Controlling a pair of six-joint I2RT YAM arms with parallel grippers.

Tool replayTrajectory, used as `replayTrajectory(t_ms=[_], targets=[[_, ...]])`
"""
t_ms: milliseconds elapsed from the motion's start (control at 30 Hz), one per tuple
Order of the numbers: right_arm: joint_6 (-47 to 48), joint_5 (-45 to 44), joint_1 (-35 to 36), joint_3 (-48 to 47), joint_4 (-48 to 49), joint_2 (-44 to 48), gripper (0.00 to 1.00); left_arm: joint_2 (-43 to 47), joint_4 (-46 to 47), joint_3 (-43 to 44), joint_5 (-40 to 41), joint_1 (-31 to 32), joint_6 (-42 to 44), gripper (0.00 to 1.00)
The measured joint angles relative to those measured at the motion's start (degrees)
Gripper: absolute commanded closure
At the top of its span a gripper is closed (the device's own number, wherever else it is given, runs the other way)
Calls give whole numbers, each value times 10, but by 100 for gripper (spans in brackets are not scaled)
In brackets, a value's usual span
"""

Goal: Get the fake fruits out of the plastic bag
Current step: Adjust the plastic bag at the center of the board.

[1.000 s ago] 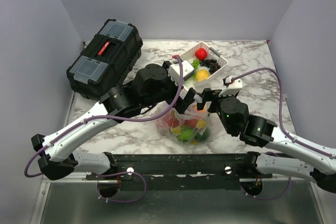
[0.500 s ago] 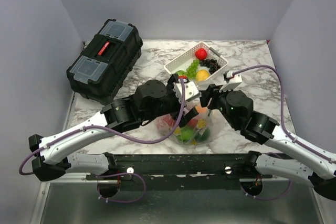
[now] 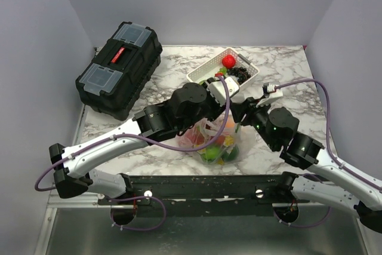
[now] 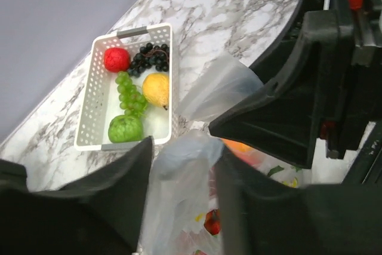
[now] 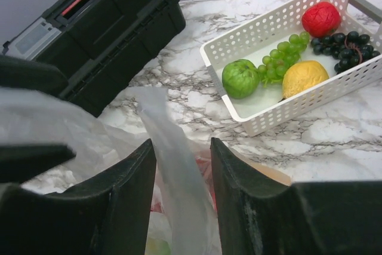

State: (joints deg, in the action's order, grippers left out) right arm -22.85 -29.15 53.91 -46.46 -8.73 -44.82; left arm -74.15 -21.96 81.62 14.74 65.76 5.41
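Note:
The clear plastic bag (image 3: 206, 135) lies on the marble table in front of the arm bases, with the fake fruits (image 3: 219, 147) showing red, orange and green through it. My left gripper (image 3: 219, 114) and right gripper (image 3: 239, 117) meet over its top. In the left wrist view, the left gripper (image 4: 184, 150) is half-closed with a bunched fold of the bag (image 4: 182, 177) filling the gap; an orange fruit (image 4: 239, 146) shows beyond. In the right wrist view, a strip of the bag (image 5: 173, 171) runs between the parted fingers of the right gripper (image 5: 182, 144), nearer the left finger.
A white slotted basket (image 3: 197, 76) behind the bag holds a red fruit, dark grapes, green grapes, a yellow fruit and a green fruit. A black toolbox (image 3: 119, 67) sits at the back left. Grey walls enclose the table on three sides.
The left gripper moved in over the bag's top and both grippers narrowed their jaws around its plastic. The left arm swung right and the bag's upper edge now stands up between the fingers.

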Motion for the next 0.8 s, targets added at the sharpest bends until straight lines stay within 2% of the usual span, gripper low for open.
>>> replayTrajectory(t_ms=[67, 100, 133, 300, 467, 633, 800], targets=[[4, 1, 0, 0, 5, -4, 78, -12, -3, 9, 24, 0, 3, 92], [5, 0, 0, 0, 7, -9, 89, -16, -6, 13, 35, 0, 6, 98], [7, -1, 0, -1, 8, -15, 98, -20, -9, 19, 57, 0, 8, 100], [11, -16, 0, -9, 2, -44, 99, -14, -5, 20, 141, -2, 28, 100], [24, -36, 0, -26, 0, -50, 99, 56, 46, -45, 230, -24, 53, 100], [44, -44, 0, -73, 24, -93, 99, 108, 50, -61, 280, -116, 31, 100], [69, -21, -9, -167, 61, -207, 99, 138, 23, -57, 288, -219, -23, 100]])
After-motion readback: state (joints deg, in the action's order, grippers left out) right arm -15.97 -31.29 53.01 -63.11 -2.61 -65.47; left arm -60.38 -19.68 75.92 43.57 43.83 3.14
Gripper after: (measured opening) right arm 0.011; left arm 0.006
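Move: The plastic bag's loose rim stands between the open fingers of both hands. Its fruit-filled body lies about 27 cm below the left hand, 3 cm back and 3 cm left of it; from the right hand it is 3 cm back, 8 cm left and 22 cm down. From the left hand, the basket is some 27 cm ahead and 4 cm right, 30 cm lower, and the toolbox about 25 cm ahead, 38 cm left and 20 cm lower. Shut both grippers on the bag's rim, then spread it. Ease the left gripper forward as it closes, then swing it quickly left towards the toolbox, about 23 cm left, 9 cm forward and slightly up, turning it some 50 degrees counter-clockwise. Dip the right gripper slightly while it pinches, then carry its edge forward, left and up, keeping hold. ##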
